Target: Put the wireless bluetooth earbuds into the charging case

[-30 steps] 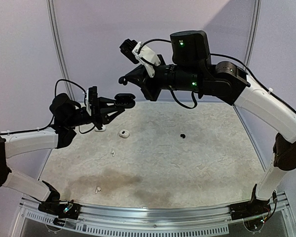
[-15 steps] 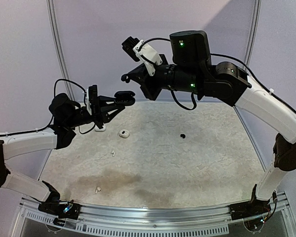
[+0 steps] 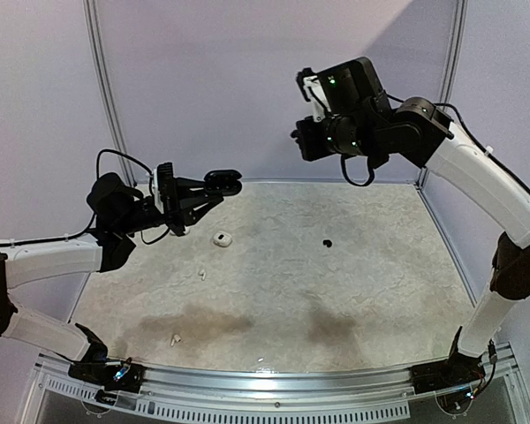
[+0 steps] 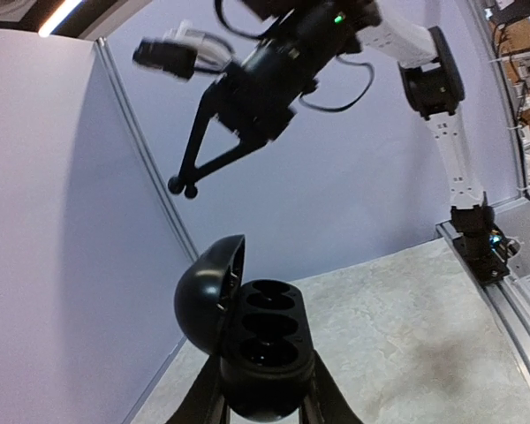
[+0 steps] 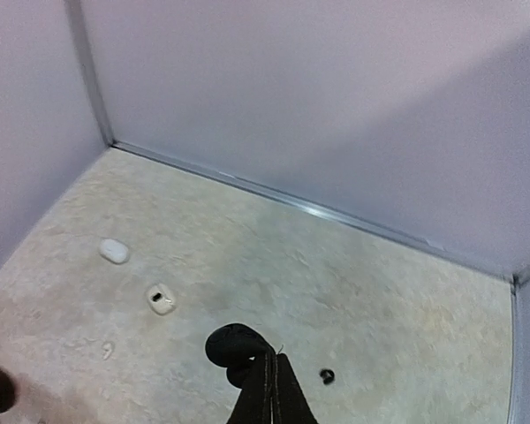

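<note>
A black charging case hangs above the table's far left with its lid swung open, both wells dark and empty. My left gripper is shut on its base; the top view shows that case at the left gripper. High at the back right, my right gripper is shut, with a black earbud at its fingertips. A second black earbud lies on the table. Two white earbuds lie nearer the left.
An open white case sits under the black one, and a closed white case lies further left by the wall. Grey walls stand on the left, back and right. A metal rail runs along the near edge.
My right arm has swung to the right, away from the black case it was hovering beside. My left gripper with the case has barely shifted.
</note>
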Robot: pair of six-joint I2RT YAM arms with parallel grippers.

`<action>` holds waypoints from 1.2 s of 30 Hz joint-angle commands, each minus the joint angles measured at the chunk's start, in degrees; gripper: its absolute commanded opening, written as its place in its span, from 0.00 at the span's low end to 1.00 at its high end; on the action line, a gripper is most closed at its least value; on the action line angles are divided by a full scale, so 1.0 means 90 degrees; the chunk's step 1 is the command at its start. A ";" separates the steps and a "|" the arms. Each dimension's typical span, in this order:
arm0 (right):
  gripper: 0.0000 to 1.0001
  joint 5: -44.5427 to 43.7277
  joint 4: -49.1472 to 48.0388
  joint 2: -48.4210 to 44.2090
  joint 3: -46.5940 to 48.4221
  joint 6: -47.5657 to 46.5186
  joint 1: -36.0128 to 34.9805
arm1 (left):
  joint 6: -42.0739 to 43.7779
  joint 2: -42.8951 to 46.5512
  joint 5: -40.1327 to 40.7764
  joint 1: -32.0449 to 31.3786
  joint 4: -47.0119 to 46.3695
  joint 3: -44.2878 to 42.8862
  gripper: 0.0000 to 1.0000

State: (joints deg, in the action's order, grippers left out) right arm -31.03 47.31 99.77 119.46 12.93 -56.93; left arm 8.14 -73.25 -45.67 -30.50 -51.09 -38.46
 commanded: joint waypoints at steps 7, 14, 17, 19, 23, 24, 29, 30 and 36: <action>0.00 0.0053 0.1625 -0.0173 -0.2151 0.2745 0.0595 | -0.0149 -0.0171 -0.2231 -0.0099 -0.0070 -0.0352 0.00; 0.00 0.0355 0.0413 -0.0776 -0.3183 0.2548 0.0609 | -0.0550 -0.0320 -0.2590 -0.0162 0.0161 -0.0522 0.00; 0.00 0.0585 0.0302 -0.0810 -0.3075 0.2315 0.0610 | -0.1633 -0.0412 -0.1901 -0.0175 0.0526 -0.0523 0.00; 0.00 0.1016 -0.0044 -0.0859 -0.3066 0.2015 0.0603 | -0.2135 -0.0403 -0.1168 -0.0159 0.1140 -0.0555 0.00; 0.00 0.2437 -0.1344 -0.1249 -0.3399 0.1090 0.0601 | -0.2237 -0.0352 0.0126 -0.0089 0.2213 -0.0802 0.00; 0.00 0.2709 -0.1651 -0.1406 -0.3498 0.0985 0.0597 | -0.2304 -0.0368 0.0337 -0.0063 0.2376 -0.0877 0.00; 0.00 0.4013 -0.3222 -0.1693 -0.3754 0.0545 0.0425 | -0.2401 -0.0356 0.0780 -0.0049 0.2994 -0.1065 0.00; 0.00 0.4303 -0.3567 -0.1699 -0.3778 0.0287 0.0323 | -0.2456 -0.0348 0.0876 -0.0028 0.3024 -0.1089 0.00; 0.00 0.5645 -0.3311 -0.0989 -0.2910 -0.0749 -0.0057 | -0.2741 -0.0341 0.0348 0.0068 0.2516 -0.1166 0.00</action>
State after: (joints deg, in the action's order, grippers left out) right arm 8.97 18.81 86.54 88.16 14.00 -55.79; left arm -14.48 -76.16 -40.16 -30.46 -27.14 -47.24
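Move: From the right gripper, which already pinches the black earbud, the opened black charging case in the left fingers lies some 12 cm to the left, 7 cm back and 6 cm lower. On the table, about 40 cm below the right gripper, a loose black earbud lies 10 cm ahead and 8 cm right, and the round white case 10 cm ahead and 18 cm left. From the left gripper the pinched earbud is about 8 cm ahead, 14 cm right and 8 cm higher. Dip the right gripper about 20 cm, swinging it right, then bring it up again while sweeping it left and back, turning counter-clockwise towards the case, with the earbud still pinched. Draw the left gripper back 5 cm, then swing it forward past its starting place and slightly down, rolling the top of the held case forward by nearly 40 degrees. ##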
